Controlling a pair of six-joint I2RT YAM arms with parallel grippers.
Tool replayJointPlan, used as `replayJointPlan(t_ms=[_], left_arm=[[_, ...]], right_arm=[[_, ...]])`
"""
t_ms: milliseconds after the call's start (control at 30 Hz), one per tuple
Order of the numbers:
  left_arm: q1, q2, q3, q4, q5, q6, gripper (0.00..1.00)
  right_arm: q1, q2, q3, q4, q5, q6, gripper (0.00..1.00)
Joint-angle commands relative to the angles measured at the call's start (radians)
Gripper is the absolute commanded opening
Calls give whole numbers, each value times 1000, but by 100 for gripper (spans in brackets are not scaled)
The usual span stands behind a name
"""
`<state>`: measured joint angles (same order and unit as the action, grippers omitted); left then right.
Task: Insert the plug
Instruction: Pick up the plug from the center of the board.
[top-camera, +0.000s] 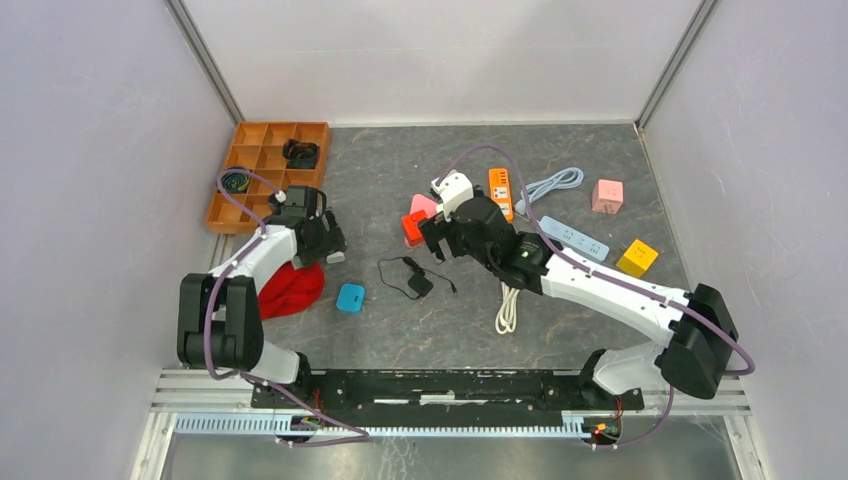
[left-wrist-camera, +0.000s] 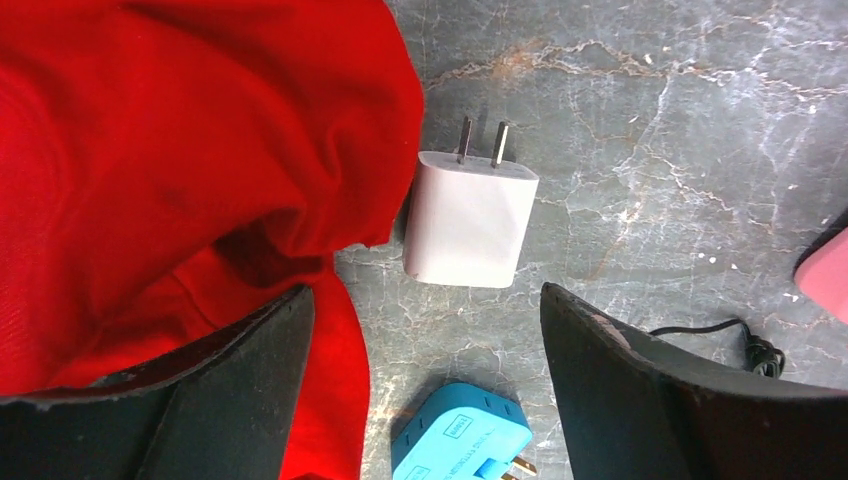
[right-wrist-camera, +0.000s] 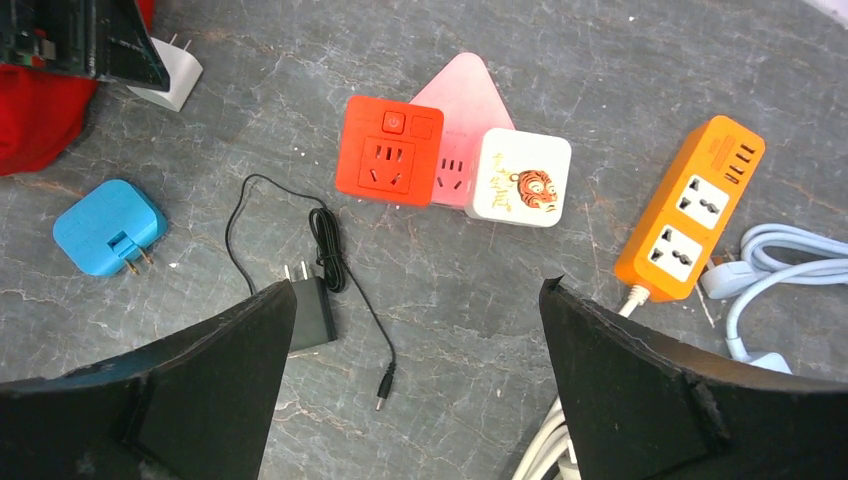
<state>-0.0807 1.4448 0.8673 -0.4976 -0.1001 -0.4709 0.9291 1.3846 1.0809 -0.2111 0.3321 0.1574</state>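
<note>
A white two-prong plug (left-wrist-camera: 470, 218) lies flat on the grey table, prongs pointing away from me, its left side against a red cloth (left-wrist-camera: 180, 180). My left gripper (left-wrist-camera: 425, 295) is open just short of the plug, one finger over the cloth, with nothing between the fingers. In the top view the plug (top-camera: 335, 257) shows just beside the left gripper (top-camera: 325, 240). My right gripper (right-wrist-camera: 416, 285) hangs open and empty above a red socket block (right-wrist-camera: 388, 150), a pink block (right-wrist-camera: 455, 100) and a white tiger-print cube (right-wrist-camera: 518, 178).
A blue adapter plug (left-wrist-camera: 465, 440) lies just below the left gripper. A black adapter (right-wrist-camera: 312, 312) with a thin cord lies mid-table. An orange power strip (right-wrist-camera: 690, 210), pale blue strip (top-camera: 573, 238), white cable (top-camera: 508, 308), pink cube (top-camera: 607, 195), yellow cube (top-camera: 637, 258) and orange tray (top-camera: 265, 170) surround it.
</note>
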Motion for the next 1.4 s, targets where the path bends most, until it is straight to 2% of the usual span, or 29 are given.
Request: replayJointPlan(t_ms=[0,267,633,833,1133,1367], left_arm=[[-4,41,33,44,40,43,86],[-11,84,51,84,88,20,81],[-53,170,86,90,21,16,81],[-53,192,91,87,26,21,72],[-54,167,90,75,108,-17,44],[-53,84,80,71,334,-104,40]], right_arm=[[4,-68,-34,73,11,-46,98],[4,-136,-129,110,41,-38,98],[4,-167,-173,132,49,-19,98],[4,-178,-184,140,43,-9,98],[4,-197,-230,193,33,-4,98],[4,-223,-284,320,-4,-33,98]])
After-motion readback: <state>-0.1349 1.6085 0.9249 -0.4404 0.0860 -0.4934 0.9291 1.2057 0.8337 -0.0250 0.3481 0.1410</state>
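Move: The white plug lies about 2 cm ahead of the left hand, 3 cm to its right and 4 cm below the fingertips. The red cloth lies against it, its middle some 10 cm left of the plug and 5 cm nearer. The blue adapter is about 6 cm back from the left hand and 6 cm right; the black charger some 20 cm right and 4 cm back. From the right hand the plug lies about 23 cm left, 3 cm ahead and 18 cm lower. Down and to the right with a little forward, about 5 cm in all, the left hand settles its open fingers around the white plug beside the cloth. It pauses while they close and pinch the plug's sides, then carries it some 3 cm right, rising about 1 cm as the wrist rolls slightly. The right hand, open, drifts some 3 cm right and a little back, away from the red adapter. ##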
